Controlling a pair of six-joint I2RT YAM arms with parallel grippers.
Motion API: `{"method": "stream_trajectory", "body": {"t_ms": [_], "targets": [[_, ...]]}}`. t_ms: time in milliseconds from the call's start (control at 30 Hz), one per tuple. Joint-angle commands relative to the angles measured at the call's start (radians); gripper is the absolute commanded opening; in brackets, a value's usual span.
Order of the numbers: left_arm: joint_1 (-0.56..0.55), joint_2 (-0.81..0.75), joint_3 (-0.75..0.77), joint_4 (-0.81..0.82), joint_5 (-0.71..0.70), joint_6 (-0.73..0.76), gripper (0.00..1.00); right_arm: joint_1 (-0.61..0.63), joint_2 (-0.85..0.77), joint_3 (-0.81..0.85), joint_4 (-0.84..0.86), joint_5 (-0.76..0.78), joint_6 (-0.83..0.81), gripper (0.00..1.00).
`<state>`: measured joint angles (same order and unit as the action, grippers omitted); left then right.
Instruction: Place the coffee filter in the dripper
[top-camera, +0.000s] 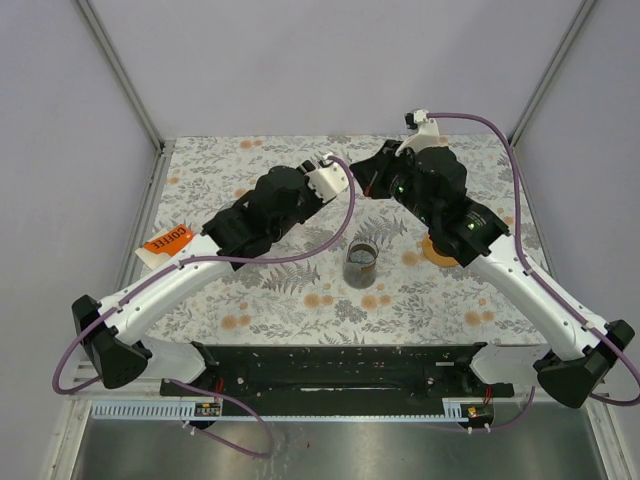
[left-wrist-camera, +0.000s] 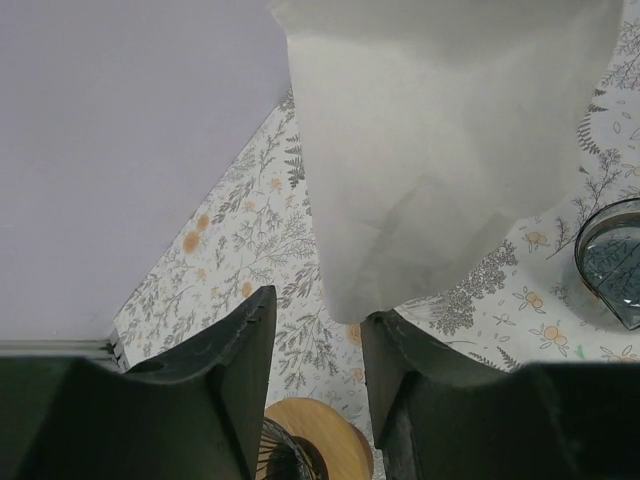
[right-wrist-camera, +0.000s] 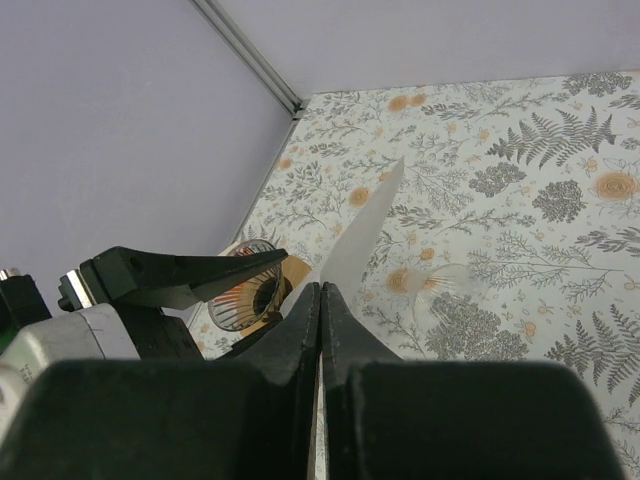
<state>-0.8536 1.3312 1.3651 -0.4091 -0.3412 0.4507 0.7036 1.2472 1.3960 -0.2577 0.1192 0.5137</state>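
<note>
The white paper coffee filter (left-wrist-camera: 440, 150) hangs in the air and fills the upper part of the left wrist view. My right gripper (right-wrist-camera: 320, 287) is shut on its edge, and the paper (right-wrist-camera: 362, 225) sticks out past the fingertips. My left gripper (left-wrist-camera: 320, 305) faces it with jaws apart and nothing between them. The filter's lower corner touches the tip of its right finger (left-wrist-camera: 385, 335). The dripper (left-wrist-camera: 315, 440), ribbed glass in a wooden collar (right-wrist-camera: 250, 292), sits on the table just below. From above, both grippers (top-camera: 352, 190) (top-camera: 373, 180) meet at the table's middle back, hiding filter and dripper.
A glass cup (top-camera: 361, 262) (left-wrist-camera: 612, 262) stands in front of the grippers. An orange round piece (top-camera: 438, 252) shows beside the right arm. An orange COFFEE packet (top-camera: 167, 240) lies at the left edge. Walls close in the left, back and right sides.
</note>
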Motion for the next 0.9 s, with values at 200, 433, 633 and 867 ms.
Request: {"method": "stream_trajectory", "body": {"t_ms": [200, 433, 633, 867], "targets": [[0.001, 0.037, 0.057, 0.101, -0.054, -0.04, 0.46, 0.004, -0.014, -0.02, 0.061, -0.047, 0.016, 0.0], [-0.001, 0.049, 0.072, 0.125, -0.093, -0.038, 0.47, 0.005, 0.018, -0.017, 0.066, -0.058, 0.025, 0.0], [0.001, 0.02, 0.068, 0.073, -0.029, -0.085, 0.08, 0.002, 0.037, -0.009, 0.067, -0.067, 0.011, 0.0], [0.042, -0.032, 0.06, 0.001, 0.077, -0.219, 0.0, 0.002, 0.075, 0.037, 0.071, -0.115, -0.05, 0.0]]}}
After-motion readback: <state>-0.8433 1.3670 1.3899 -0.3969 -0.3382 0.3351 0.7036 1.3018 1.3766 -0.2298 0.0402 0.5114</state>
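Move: The coffee filter hangs from the right fingers, its middle about 3 cm ahead of the half-open left hand, 3 cm right and 4 cm above; from the right hand it is some 3 cm ahead, 4 cm left and 4 cm below. The dripper stands roughly 17 cm left of the left hand and 3 cm back, the glass beaker about 9 cm right and 10 cm back, both some 26 cm below. Left hand edges forward and back, shutting on the filter's corner; right, still gripping, goes down-left about 3 cm. ##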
